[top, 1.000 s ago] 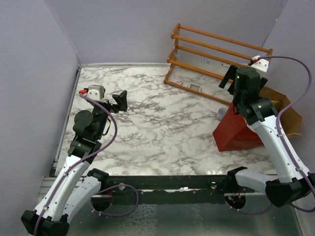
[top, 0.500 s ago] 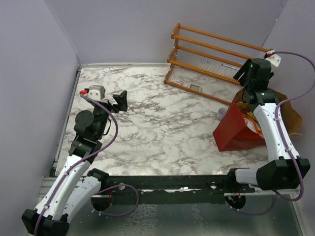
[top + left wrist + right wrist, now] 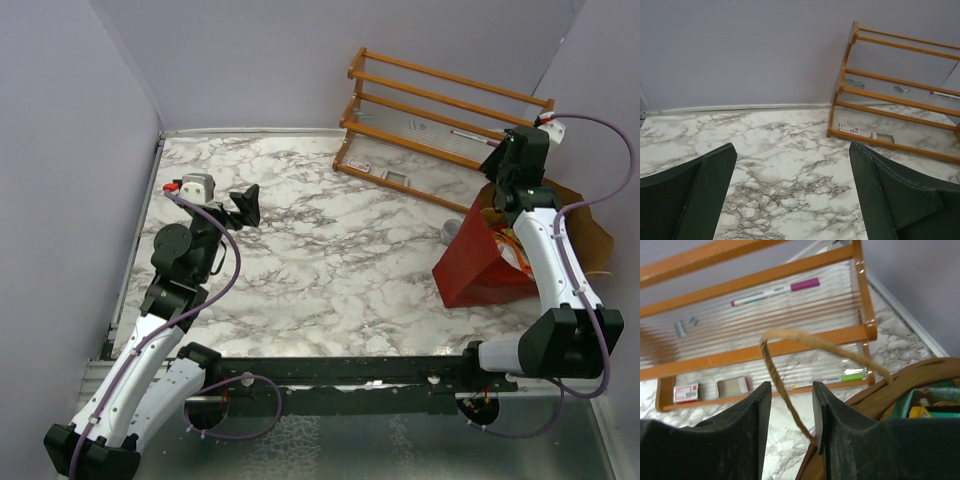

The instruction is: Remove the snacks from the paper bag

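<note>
The red paper bag (image 3: 478,272) stands at the table's right side, mouth up, with colourful snacks (image 3: 506,238) showing inside. My right gripper (image 3: 495,165) hovers at the bag's far rim. In the right wrist view the gripper (image 3: 791,390) is partly open, and the bag's thin string handle (image 3: 785,400) runs down between the fingers without being pinched. The brown bag rim (image 3: 900,385) and teal and yellow packets (image 3: 927,407) lie to its right. My left gripper (image 3: 243,203) (image 3: 792,150) is wide open and empty above the marble at the left.
An orange wooden rack (image 3: 440,110) (image 3: 895,105) stands at the back right, close behind the bag, holding pens and small items. A small clear cup (image 3: 452,230) sits just left of the bag. Walls close in on the left and right.
My right arm has come down from by the rack to the bag's far rim, and the gripper's jaws have narrowed round the string handle. The left arm has stayed still.
</note>
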`<action>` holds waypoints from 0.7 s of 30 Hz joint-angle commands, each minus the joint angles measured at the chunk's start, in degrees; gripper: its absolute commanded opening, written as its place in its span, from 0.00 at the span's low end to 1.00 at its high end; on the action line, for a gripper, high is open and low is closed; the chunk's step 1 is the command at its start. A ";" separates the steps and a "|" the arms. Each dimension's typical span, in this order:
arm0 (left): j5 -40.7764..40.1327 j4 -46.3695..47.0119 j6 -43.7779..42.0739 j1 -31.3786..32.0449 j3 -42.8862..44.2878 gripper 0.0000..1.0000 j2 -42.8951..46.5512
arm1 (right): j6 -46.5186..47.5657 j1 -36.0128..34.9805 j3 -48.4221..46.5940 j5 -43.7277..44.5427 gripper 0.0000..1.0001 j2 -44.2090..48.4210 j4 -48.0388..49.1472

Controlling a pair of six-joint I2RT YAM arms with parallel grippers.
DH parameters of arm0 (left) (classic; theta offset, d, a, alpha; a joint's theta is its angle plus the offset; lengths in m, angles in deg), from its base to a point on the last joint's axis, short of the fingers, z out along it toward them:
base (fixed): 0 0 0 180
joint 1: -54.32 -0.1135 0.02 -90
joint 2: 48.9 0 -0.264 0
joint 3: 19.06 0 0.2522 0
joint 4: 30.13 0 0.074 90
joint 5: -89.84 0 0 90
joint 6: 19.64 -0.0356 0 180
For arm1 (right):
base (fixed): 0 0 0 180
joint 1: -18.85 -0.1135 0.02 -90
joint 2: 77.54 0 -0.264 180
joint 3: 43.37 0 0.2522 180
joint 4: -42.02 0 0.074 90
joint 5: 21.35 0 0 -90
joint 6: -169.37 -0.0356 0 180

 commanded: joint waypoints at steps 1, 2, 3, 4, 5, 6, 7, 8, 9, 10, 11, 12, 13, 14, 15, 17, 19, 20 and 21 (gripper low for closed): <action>-0.98 1.80 -0.50 0.30 -0.07 0.99 0.17 | 0.72 0.11 4.30 -6.23 0.35 4.39 6.18; -0.99 1.85 -0.42 0.33 -0.07 0.99 0.22 | 1.33 0.11 5.43 -5.77 0.33 5.44 7.71; -0.94 1.77 -0.40 0.37 -0.02 0.99 0.22 | 1.84 0.11 5.99 -4.84 0.33 6.00 8.11; -0.89 1.77 -0.40 0.37 -0.02 0.99 0.21 | 1.92 0.11 6.09 -4.15 0.31 6.26 7.85; -0.97 1.77 -0.42 0.37 -0.02 0.99 0.21 | 2.08 0.11 6.16 -4.00 0.28 6.34 7.59; -1.02 1.76 -0.41 0.44 0.03 0.99 0.22 | 2.22 0.11 6.34 -4.14 0.24 6.31 7.59; -1.21 1.74 -0.45 0.50 -0.01 0.99 0.16 | 2.19 0.11 6.56 -4.10 0.18 6.35 7.55; -1.48 1.69 -0.46 0.46 -0.02 0.99 0.18 | 1.84 0.11 6.78 -3.87 0.12 6.48 7.54; -1.73 1.61 -0.39 0.46 -0.02 0.99 0.22 | 1.26 0.11 6.81 -3.69 0.08 6.61 7.05; -1.99 1.54 -0.48 0.46 -0.02 0.99 0.15 | 0.69 0.11 6.81 -3.49 0.03 6.95 6.56; -2.19 1.43 -0.41 0.46 -0.02 0.99 0.14 | 0.12 0.11 6.83 -3.58 0.01 7.33 6.06; -2.25 1.43 -0.40 0.46 0.05 0.99 0.14 | -0.58 0.11 6.82 -3.69 0.01 8.08 5.48; -2.32 1.42 -0.41 0.48 -0.01 0.99 0.21 | -1.06 0.11 7.08 -3.78 0.01 9.01 5.02; -2.27 1.43 -0.38 0.46 -0.02 0.99 0.23 | -1.26 0.11 7.48 -4.58 0.01 10.03 4.92; -2.22 1.43 -0.41 0.48 -0.02 0.99 0.24 | -1.20 0.11 7.92 -5.31 0.01 11.26 4.89; -2.21 1.41 -0.42 0.48 -0.02 0.99 0.10 | -0.78 0.11 8.50 -7.10 0.01 13.92 3.71; -2.36 1.51 -0.34 0.47 0.00 0.98 -0.08 | 0.73 0.11 8.59 -9.01 0.01 15.95 1.95; -2.42 1.42 -0.32 0.46 -0.01 0.98 -0.18 | 1.20 0.11 8.31 -9.27 0.01 16.74 0.34; -2.43 1.45 -0.36 0.48 -0.02 0.97 -0.20 | 1.63 0.11 8.12 -9.31 0.01 17.55 -1.26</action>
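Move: The near-left strand of the paper bag's handle already stands between the right hand's half-open fingers, within about 1 cm of the midpoint between the pads. The bag's mouth lies about 10 cm back and 11 cm to its right, some 8 cm lower; the wooden rack stands roughly 15 cm ahead and 7 cm to the left, its middle about 12 cm lower. From the left hand that strand is about 10 cm ahead, 48 cm to the right and 8 cm lower. The right fingers shut from half open and pinch the cord handle between their tips, while the hand shifts slightly left and dips under 1 cm. Then the closed hand pulls the handle back towards the base, about 4 cm in all, rising some 2 cm as the fingertips tilt up about 5 degrees and drawing away from the rack. ##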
